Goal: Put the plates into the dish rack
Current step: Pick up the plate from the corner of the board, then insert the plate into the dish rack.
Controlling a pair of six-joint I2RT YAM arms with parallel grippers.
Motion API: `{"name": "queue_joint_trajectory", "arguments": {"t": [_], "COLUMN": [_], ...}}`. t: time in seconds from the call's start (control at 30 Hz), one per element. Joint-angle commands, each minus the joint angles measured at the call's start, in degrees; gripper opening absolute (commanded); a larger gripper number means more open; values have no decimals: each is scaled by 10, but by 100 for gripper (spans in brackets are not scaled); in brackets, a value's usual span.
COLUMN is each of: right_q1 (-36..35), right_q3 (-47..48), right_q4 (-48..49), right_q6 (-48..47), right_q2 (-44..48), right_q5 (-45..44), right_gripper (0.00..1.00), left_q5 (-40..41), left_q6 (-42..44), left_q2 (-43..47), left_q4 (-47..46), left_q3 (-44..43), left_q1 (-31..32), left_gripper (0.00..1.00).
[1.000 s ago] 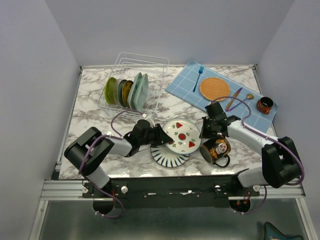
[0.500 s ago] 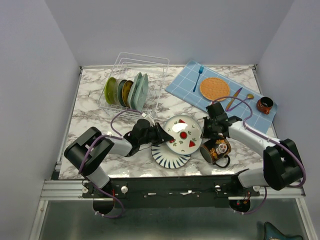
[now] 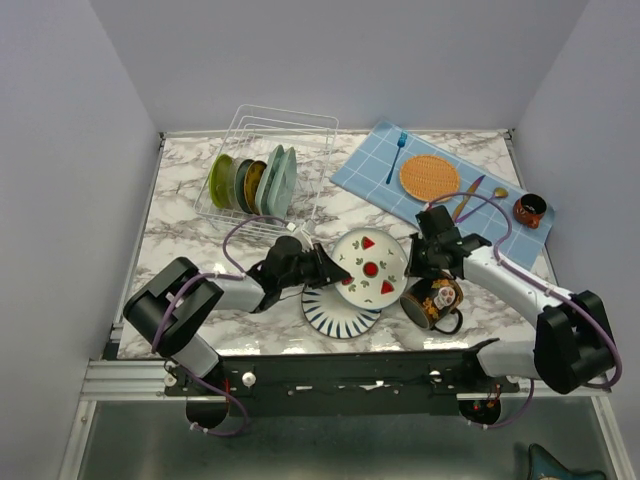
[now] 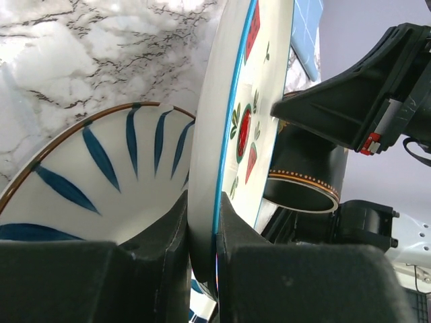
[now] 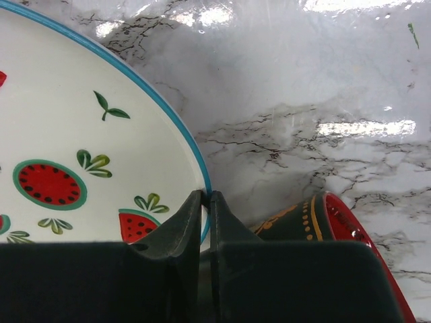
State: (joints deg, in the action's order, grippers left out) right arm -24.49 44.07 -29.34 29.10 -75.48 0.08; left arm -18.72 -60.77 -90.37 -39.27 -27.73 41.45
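Note:
The white watermelon plate (image 3: pixel 368 265) is tilted up on edge above the table, held from both sides. My left gripper (image 3: pixel 328 272) is shut on its left rim (image 4: pixel 222 101); the rim sits between the jaws (image 4: pixel 202 222). My right gripper (image 3: pixel 413 258) is shut on its blue right rim (image 5: pixel 206 202); the plate's face (image 5: pixel 67 134) fills the left part of that view. A teal-striped plate (image 3: pixel 338 315) lies flat under it and also shows in the left wrist view (image 4: pixel 101 175). The white wire dish rack (image 3: pixel 300 125) at the back left holds several upright plates (image 3: pixel 255 180).
The black decorated mug (image 3: pixel 432 300) lies on its side just below my right gripper, close to the plate (image 5: pixel 323 222). A blue mat (image 3: pixel 370 165) at the back right carries an orange woven mat (image 3: pixel 429 177), cutlery and a small cup (image 3: pixel 529 211).
The watermelon plate has risen off the striped plate, tipped more upright and shifted slightly right. Both grippers moved with it; the right one went up and right.

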Motion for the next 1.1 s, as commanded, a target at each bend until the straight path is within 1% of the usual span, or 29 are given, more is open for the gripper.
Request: {"name": "queue_joint_trajectory", "arguments": {"t": [0.0,0.1,0.13,0.2,0.23,0.27,0.33,0.37,0.47,0.57,0.7,0.9,1.0,1.03,1.07], "right_q1": [-13,-13,-13,-13,-13,-13,-12,-13,-13,-13,-12,-12,-13,-13,-13], "right_q3": [18,23,23,23,23,23,23,23,23,25,25,22,15,9,6], "right_q4": [24,18,17,14,13,11,9,7,2,-4,-9,-12,-11,-8,-5], "right_q6": [9,10,10,9,10,9,11,13,17,24,29,35,39,38,38], "right_q2": [39,60,65,82,89,98,110,115,136,158,184,230,258,265,270], "right_q5": [15,3,-22,-34,-45,-50,-65,-69,-92,-121,-148,-181,-198,-204,-206], "right_gripper": [24,27,28,32,34,39,43,47,55,59,62,63,63,64,64], "left_q5": [-29,-23,-23,-24,-25,-26,-28,-28,-30,-29,-30,-33,-31,-27,-24], "left_q6": [27,39,41,42,41,39,38,39,41,43,45,50,75,86,96], "left_q2": [31,36,36,33,32,29,28,27,27,29,33,41,45,46,45], "left_q4": [7,29,35,36,31,29,27,28,29,34,39,55,99,139,160], "left_q3": [-27,-37,-41,-44,-45,-46,-48,-48,-51,-55,-58,-77,-120,-136,-172], "left_q1": [17,18,17,18,17,17,18,17,17,17,18,18,18,17,17], "left_gripper": [0,0,0,0,0,0,0,0,0,0,0,0,0,0,0]}}
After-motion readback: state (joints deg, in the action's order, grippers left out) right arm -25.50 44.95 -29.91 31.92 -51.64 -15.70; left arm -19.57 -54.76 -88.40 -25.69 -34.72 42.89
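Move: The left hand already holds the watermelon plate by its left rim, the plate's middle about 6 cm to its right, 3 cm ahead and slightly below. The dish rack it is bound for lies some 23 cm ahead and 17 cm left, with the light green tray standing in it 21 cm ahead and 14 cm left. The striped plate lies about 7 cm back, 1 cm left and 6 cm down. From the right hand, the watermelon plate's middle is 9 cm left and level ahead, the mug some 7 cm back and 4 cm right, 3 cm lower. The right fingers come free of the watermelon plate's right rim, spreading well open as that hand climbs about 12 cm and drifts some 4 cm right, its fingers tipping up towards forward by roughly 25 degrees and turning a little clockwise. The left keeps its pinch on the other rim, lifting a couple of centimetres, sinking back by about as much, then easing slightly up and right. ##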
